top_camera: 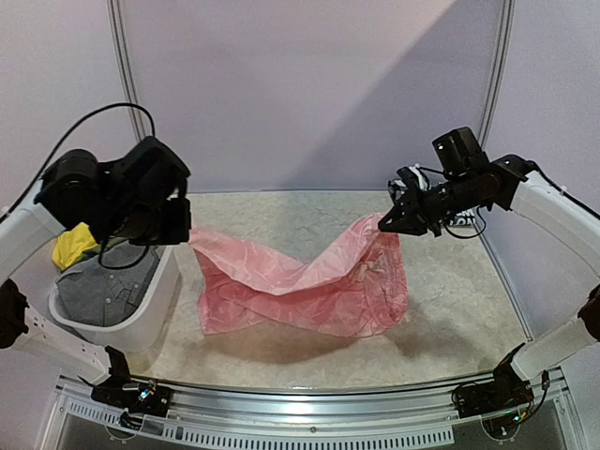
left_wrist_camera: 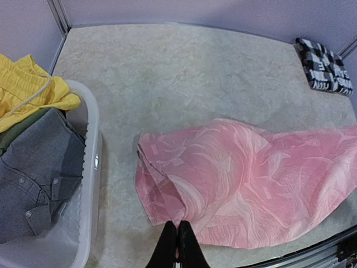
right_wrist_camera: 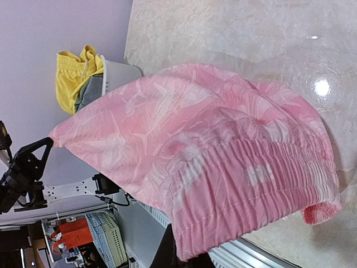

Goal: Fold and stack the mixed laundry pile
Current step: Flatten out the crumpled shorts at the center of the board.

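A thin pink lettered garment (top_camera: 300, 286) hangs stretched between both grippers, and its middle sags onto the table. My left gripper (top_camera: 186, 231) is shut on its left corner; in the left wrist view the black fingertips (left_wrist_camera: 178, 241) pinch the near edge of the pink cloth (left_wrist_camera: 251, 184). My right gripper (top_camera: 387, 224) is shut on the right corner, held up. In the right wrist view the gathered pink band (right_wrist_camera: 251, 184) drapes over that gripper, and only a dark finger (right_wrist_camera: 167, 254) shows. A folded black-and-white checked shirt (left_wrist_camera: 324, 71) lies at the table's far right corner.
A white plastic basket (top_camera: 141, 314) stands at the left edge of the table. It holds a yellow garment (left_wrist_camera: 28, 89) and a grey buttoned one (left_wrist_camera: 36, 178). The walls of the enclosure rise behind the table, and a metal rail (top_camera: 309, 408) runs along the near edge.
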{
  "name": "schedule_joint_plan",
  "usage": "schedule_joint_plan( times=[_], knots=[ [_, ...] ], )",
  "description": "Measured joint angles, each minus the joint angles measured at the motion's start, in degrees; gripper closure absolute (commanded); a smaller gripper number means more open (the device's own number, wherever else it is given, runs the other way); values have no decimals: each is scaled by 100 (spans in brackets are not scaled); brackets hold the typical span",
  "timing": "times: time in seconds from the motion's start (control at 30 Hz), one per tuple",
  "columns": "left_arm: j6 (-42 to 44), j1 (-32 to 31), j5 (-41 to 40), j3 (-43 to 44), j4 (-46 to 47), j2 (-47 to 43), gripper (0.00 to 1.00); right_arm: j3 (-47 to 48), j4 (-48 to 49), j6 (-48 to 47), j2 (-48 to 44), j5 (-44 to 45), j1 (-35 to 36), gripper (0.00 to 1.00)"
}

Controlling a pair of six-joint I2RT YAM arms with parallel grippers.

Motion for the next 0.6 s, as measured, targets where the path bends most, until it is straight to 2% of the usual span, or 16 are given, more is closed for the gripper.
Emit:
schedule_joint_plan(
  times=[0.33,0.6],
  knots=[
    [376,0,-48,450,-28,-1530,100,848,-1172,-61,-651,-15,-2,100],
    [835,0,356,1379,-46,-2306,100,1261,-1427,339,-1375,-535,0,100]
  ],
)
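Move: Each closed hand holds a corner of the pink shorts, whose middle sags between them: from the left hand about 17 cm to the right, 2 cm back and 14 cm down, from the right hand about 17 cm to the left, 4 cm back and 13 cm down. The laundry basket stands some 19 cm left of the left hand, 4 cm ahead and 20 below; the folded plaid stack lies roughly 30 cm ahead of the right hand, 25 to its right and 25 below. Up, apart and back go both hands, each keeping its pinch on its corner of the pink shorts. The left rises about 15 cm while pulling left past the basket's inner rim side and back, its fingers tipping up and swinging inward towards the right; the right climbs a bit less, drawing back some 8 cm and slightly right, with a small roll. ##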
